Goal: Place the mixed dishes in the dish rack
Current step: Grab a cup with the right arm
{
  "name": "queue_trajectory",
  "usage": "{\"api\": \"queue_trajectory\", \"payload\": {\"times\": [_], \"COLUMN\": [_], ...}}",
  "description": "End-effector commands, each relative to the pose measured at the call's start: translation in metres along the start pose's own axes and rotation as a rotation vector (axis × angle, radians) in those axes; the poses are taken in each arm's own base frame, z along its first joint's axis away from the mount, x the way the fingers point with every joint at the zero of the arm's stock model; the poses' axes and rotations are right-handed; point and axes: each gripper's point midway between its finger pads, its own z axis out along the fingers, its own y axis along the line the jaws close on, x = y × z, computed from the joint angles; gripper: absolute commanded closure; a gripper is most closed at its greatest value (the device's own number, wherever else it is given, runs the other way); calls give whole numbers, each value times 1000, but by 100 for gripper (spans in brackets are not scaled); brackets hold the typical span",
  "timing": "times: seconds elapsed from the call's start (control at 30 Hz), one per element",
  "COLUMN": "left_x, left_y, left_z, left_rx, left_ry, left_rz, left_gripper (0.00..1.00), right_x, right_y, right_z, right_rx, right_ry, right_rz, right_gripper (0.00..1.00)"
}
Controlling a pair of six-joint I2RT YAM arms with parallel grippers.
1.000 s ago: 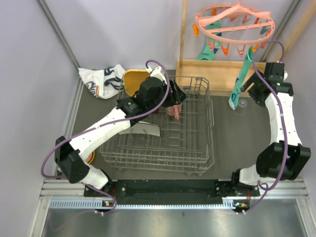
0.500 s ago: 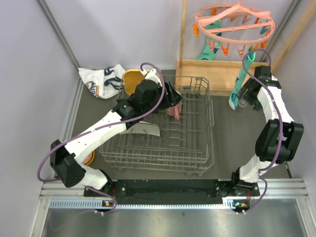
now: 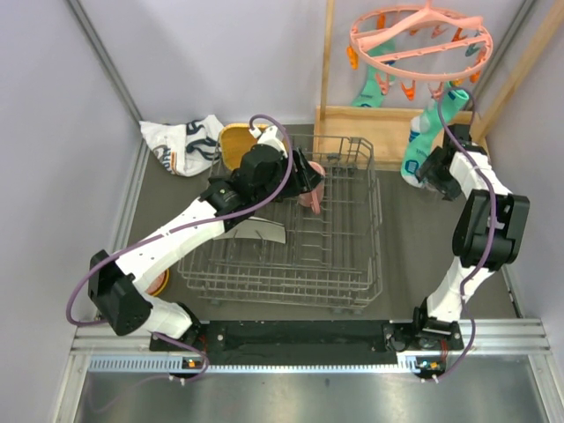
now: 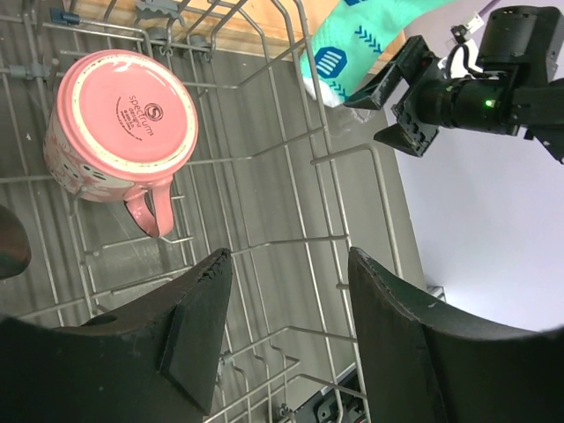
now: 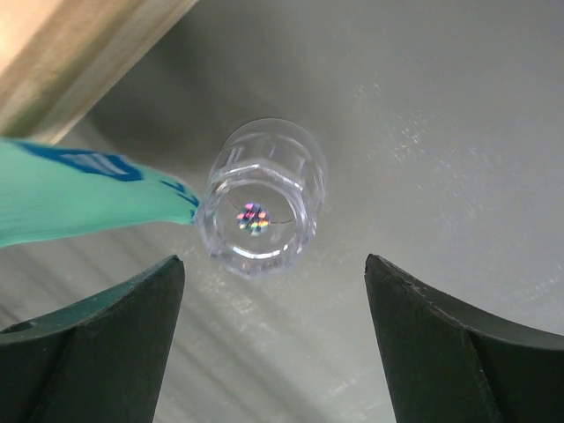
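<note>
The dish rack (image 3: 357, 264) stands mid-table, with the pink cup (image 3: 310, 196) (image 4: 119, 123) standing upside down among the far prongs. A pale plate (image 3: 256, 232) leans in its left half. My left gripper (image 3: 313, 173) (image 4: 286, 260) hangs open and empty just over the rack, beside the cup. The small clear glass (image 5: 262, 196) stands upright on the table right of the rack. My right gripper (image 3: 429, 172) (image 5: 273, 262) is open above it, one finger to each side and apart from it. The arm hides the glass from the top camera.
A teal sock (image 5: 79, 198) (image 3: 421, 141) dangles from the pink peg hanger (image 3: 419, 40) and touches the glass's rim. The wooden tray (image 3: 379, 128) stands behind the rack. The yellow plate (image 3: 236, 141) and white cloth (image 3: 181, 143) lie far left. An orange bowl (image 3: 161, 282) sits near the left arm's base.
The right arm has lowered its wrist to just above the glass, nudging the sock left. The left arm has shifted slightly and then stayed put.
</note>
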Motion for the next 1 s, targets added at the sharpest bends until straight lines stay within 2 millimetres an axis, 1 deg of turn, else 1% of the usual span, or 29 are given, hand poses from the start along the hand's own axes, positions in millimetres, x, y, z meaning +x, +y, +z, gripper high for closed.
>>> {"api": "queue_trajectory", "payload": {"times": [0.0, 0.2, 0.3, 0.37, 0.47, 0.5, 0.57, 0.6, 0.67, 0.7, 0.77, 0.8, 0.87, 0.9, 0.93, 0.97], "left_x": [-11, -10, -10, -9, -8, -7, -8, -8, -8, -8, -7, -8, -11, -12, -14, -15], "left_y": [-2, 3, 4, 5, 6, 8, 8, 9, 9, 10, 10, 10, 7, 6, 5, 5], "left_z": [-10, -11, -11, -11, -13, -13, -14, -13, -14, -13, -14, -15, -17, -18, -19, -20], "left_rx": [9, 0, -5, -8, -10, -15, -18, -19, -19, -21, -20, -19, -12, -9, -7, -7], "left_ry": [-44, -41, -39, -36, -36, -32, -37, -36, -36, -35, -34, -35, -42, -43, -47, -49], "left_rz": [16, 11, 11, 11, 9, 9, 8, 9, 9, 8, 8, 8, 8, 10, 9, 10], "left_gripper": [40, 39, 39, 39, 39, 39, 39, 39, 39, 39, 39, 39, 39, 39, 39, 39], "right_x": [-14, -17, -17, -18, -19, -20, -20, -20, -20, -20, -18, -18, -12, -12, -10, -2], "right_y": [10, 10, 10, 9, 8, 8, 7, 7, 7, 7, 8, 8, 9, 10, 11, 11], "right_z": [6, 17, 21, 22, 22, 22, 24, 24, 25, 24, 26, 25, 24, 20, 18, 18], "right_rx": [-12, 12, 16, 20, 27, 27, 31, 31, 31, 31, 26, 22, 9, -2, -14, -26], "right_ry": [-31, -32, -33, -39, -45, -48, -50, -52, -48, -50, -43, -43, -27, -27, -26, -3], "right_rz": [-1, -9, -6, -6, -4, -6, -6, -6, -7, -6, -7, -7, -7, -4, 7, 10], "right_gripper": [17, 18, 24, 26, 33, 38, 43, 48, 52, 57, 63, 69, 78, 90, 95, 95]}}
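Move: The clear glass cup stands almost under the right gripper, about 2 cm ahead, 1 cm to the right and with its middle some 4 cm below. The hanging sock's toe is about 5 cm left and 4 cm ahead of the gripper, the wooden tray's front edge roughly 8 cm straight ahead, both near table level. From the left gripper the glass cup lies about 12 cm ahead, 33 cm right and 24 cm below. Ease the open right gripper the last 2 cm down and about as far forward over the clear glass cup, edging a little right, so that a finger stands on either side. Then hold the height and close from wide open to about half, pinching the cup near its upper end between the fingertips. ##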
